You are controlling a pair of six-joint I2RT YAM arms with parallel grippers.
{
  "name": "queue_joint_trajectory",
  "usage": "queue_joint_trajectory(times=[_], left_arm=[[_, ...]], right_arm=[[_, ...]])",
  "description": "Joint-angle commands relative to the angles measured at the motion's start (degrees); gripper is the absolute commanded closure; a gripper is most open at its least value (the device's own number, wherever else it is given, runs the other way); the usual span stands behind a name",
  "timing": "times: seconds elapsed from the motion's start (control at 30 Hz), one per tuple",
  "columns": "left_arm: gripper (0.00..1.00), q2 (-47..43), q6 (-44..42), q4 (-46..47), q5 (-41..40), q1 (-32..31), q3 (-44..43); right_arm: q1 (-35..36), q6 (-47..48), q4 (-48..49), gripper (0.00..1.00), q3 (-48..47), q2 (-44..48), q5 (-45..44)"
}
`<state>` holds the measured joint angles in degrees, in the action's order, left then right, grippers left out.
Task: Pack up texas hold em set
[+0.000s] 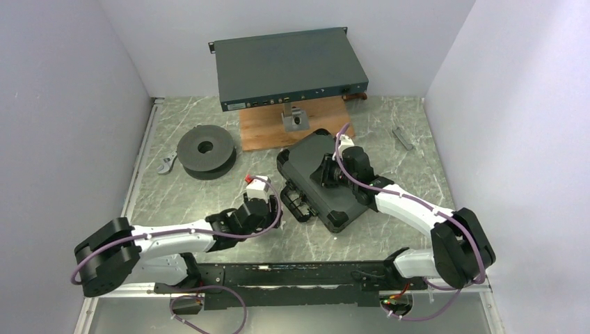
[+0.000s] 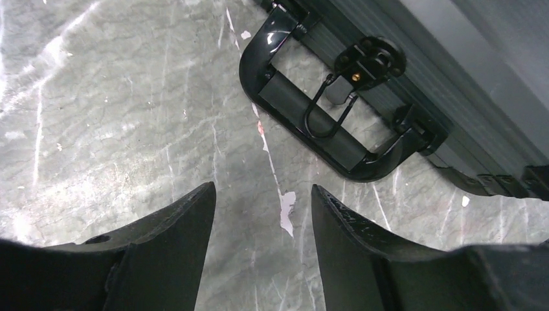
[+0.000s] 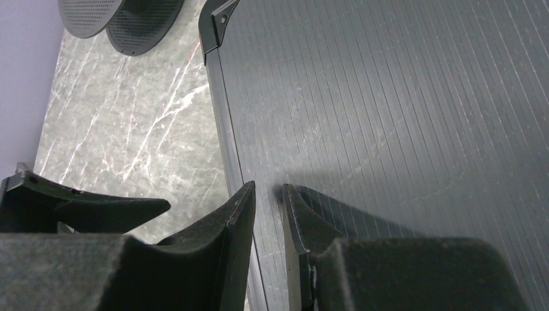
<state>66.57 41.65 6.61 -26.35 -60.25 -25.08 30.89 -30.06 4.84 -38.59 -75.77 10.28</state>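
Observation:
The black plastic case (image 1: 306, 161) lies flat and closed on the marble table, its handle (image 1: 296, 202) facing the left arm. My right gripper (image 1: 331, 174) rests over the ribbed lid (image 3: 388, 116) near its left edge. Its jaws (image 3: 268, 191) are almost together with nothing between them. My left gripper (image 1: 270, 202) is open and empty just above the bare table (image 2: 262, 194). The handle (image 2: 311, 123) and a latch (image 2: 369, 61) lie a short way ahead of it. Chips, cards and discs are out of view.
A dark grey spool (image 1: 205, 149) lies at the back left and also shows in the right wrist view (image 3: 123, 16). A flat teal-grey metal box (image 1: 289, 69) stands at the back over a wooden board (image 1: 264, 132). A small grey bar (image 1: 402, 137) lies at the back right.

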Motion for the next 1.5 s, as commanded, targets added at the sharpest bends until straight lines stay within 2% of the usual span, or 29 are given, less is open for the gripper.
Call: queue_joint_trajectory(times=[0.0,0.13,0.37,0.67,0.87,1.47], left_arm=[[0.41,3.55,1.02,5.81,5.12,2.79,0.52],[0.45,6.29,0.95,9.27,9.23,5.05,0.71],[0.54,11.27,0.73,11.29,11.51,6.02,-1.39],[0.66,14.47,0.36,12.45,12.56,6.19,-3.42],[0.78,15.66,0.45,12.93,13.2,6.22,-4.05],[0.81,17.82,0.33,13.51,14.18,6.23,-6.03]], right_arm=[[0.96,1.73,-17.35,0.73,4.04,-5.55,-4.95],[1.18,1.86,-17.41,0.73,3.71,-6.13,-5.01],[1.53,2.27,-17.48,0.73,3.12,-7.14,-4.92],[1.86,2.37,-17.55,0.74,2.9,-7.82,-4.58],[2.38,1.97,-17.8,0.74,3.16,-7.65,-4.63],[7.76,-1.4,-21.44,0.76,3.42,-8.68,-9.62]])
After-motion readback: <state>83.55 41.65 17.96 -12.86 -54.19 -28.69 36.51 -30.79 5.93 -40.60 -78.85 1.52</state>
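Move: The case handle lies about 7 cm ahead of the left hand, 8 cm to its right and 5 cm below. The case's middle stands roughly 13 cm ahead of that hand and 18 cm right, its near corner some 2 cm ahead and 20 cm right. From the right hand, on the lid, the case's middle is level fore and aft and 5 cm right; the handle is about 4 cm back and 6 cm left. The right hand keeps its nearly closed fingertips resting on the shut lid, creeping 1.5 cm left towards the handle-side edge. The left hand sinks about 4 cm in front of the case while easing forward slightly, then goes some 3.5 cm right towards the handle, fingertips tipping down a little and fingers closing most of the way on nothing. ##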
